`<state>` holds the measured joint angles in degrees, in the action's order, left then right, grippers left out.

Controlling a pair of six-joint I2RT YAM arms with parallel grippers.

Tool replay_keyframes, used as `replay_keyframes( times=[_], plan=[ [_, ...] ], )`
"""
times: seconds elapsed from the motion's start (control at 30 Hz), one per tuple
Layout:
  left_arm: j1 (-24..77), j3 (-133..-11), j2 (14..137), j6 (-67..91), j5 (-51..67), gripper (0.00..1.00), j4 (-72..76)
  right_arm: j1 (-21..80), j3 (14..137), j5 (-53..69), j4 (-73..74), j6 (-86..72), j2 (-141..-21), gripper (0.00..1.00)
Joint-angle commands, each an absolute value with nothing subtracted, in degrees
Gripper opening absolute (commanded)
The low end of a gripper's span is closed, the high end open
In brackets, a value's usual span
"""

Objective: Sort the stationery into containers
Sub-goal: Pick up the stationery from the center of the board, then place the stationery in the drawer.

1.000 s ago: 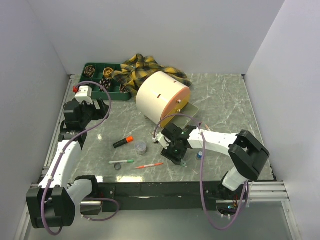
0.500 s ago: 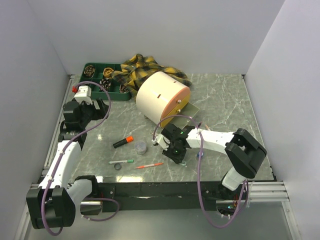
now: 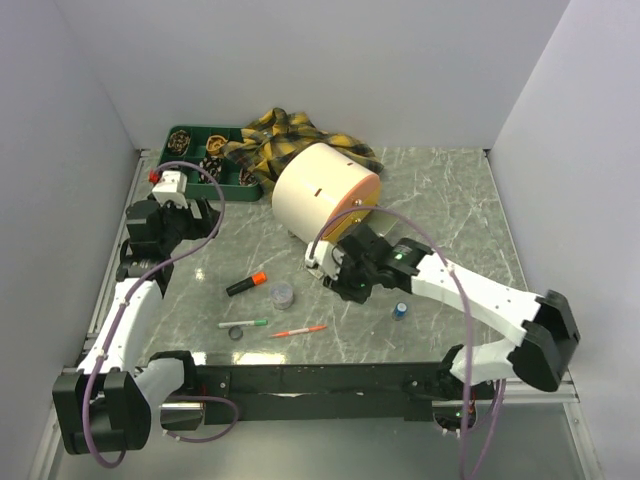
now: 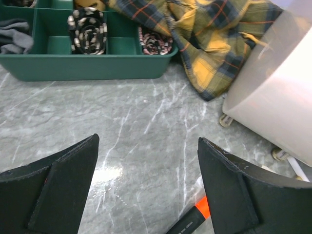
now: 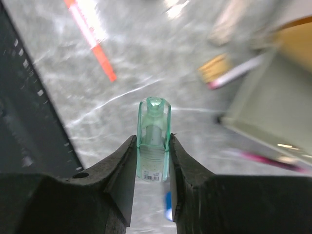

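My right gripper (image 5: 153, 142) is shut on a small clear green tube with a barcode label (image 5: 154, 127) and holds it above the table. In the top view this gripper (image 3: 347, 279) hovers just in front of the cream drum (image 3: 322, 195), which lies on its side. My left gripper (image 4: 146, 195) is open and empty above bare table, its fingers (image 4: 58, 190) wide apart; in the top view it (image 3: 190, 215) is at the left. The black highlighter with orange cap (image 3: 245, 283) lies at the centre and shows in the left wrist view (image 4: 194, 219). The dark green divided tray (image 3: 200, 152) stands at the back left.
A grey tape roll (image 3: 283, 294), a small ring (image 3: 236, 333), a green-capped pen (image 3: 243, 324), an orange pen (image 3: 298, 330) and a small blue item (image 3: 399, 310) lie near the front. The plaid cloth (image 3: 290, 140) lies between tray and drum. A pink pen (image 5: 234, 73) lies by the drum.
My right arm has lifted from low over the table just in front of the drum with the green tube. The left arm has barely moved.
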<state>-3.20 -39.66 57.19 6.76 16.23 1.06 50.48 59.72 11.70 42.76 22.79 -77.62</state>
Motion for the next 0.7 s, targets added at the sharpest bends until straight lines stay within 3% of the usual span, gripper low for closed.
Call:
replay_keyframes(
  times=[0.0,0.27,0.67],
  plan=[
    [-3.4,-44.5,59.3,6.2,20.4,0.87,3.1,48.4,62.7,4.8,41.1,29.0,-73.5,0.02],
    [-3.4,-49.8,65.8,9.2,20.9,0.87,5.3,38.7,65.9,0.2,38.2,43.8,-75.5,0.02],
    [-3.4,-49.7,67.9,11.7,21.0,0.87,6.8,36.3,64.8,0.4,33.6,60.5,-76.8,0.03]
  ],
)
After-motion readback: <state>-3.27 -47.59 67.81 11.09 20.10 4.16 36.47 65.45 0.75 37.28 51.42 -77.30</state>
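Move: My right hand already holds the green stationery piece about 11 cm above the table. The open drawer lies some 18 cm ahead, 4 cm right and 9 cm below it. The drum cabinet's middle is roughly 27 cm ahead and 5 cm left, and the small wooden square 9 cm ahead and 3 cm left. The blue cap is some 12 cm right and 1 cm ahead. From my left hand, the drawer is about 36 cm right, 2 cm ahead and well below. Keeping the green piece pinched, I swing my right hand about 13 cm forward towards the open drawer, rising early and veering some 6 cm right on the way. The wrist tips the fingers forward and up by nearly 30 degrees, and I slow down near the drawer. My left hand, empty and open, eases about 4 cm forward. ##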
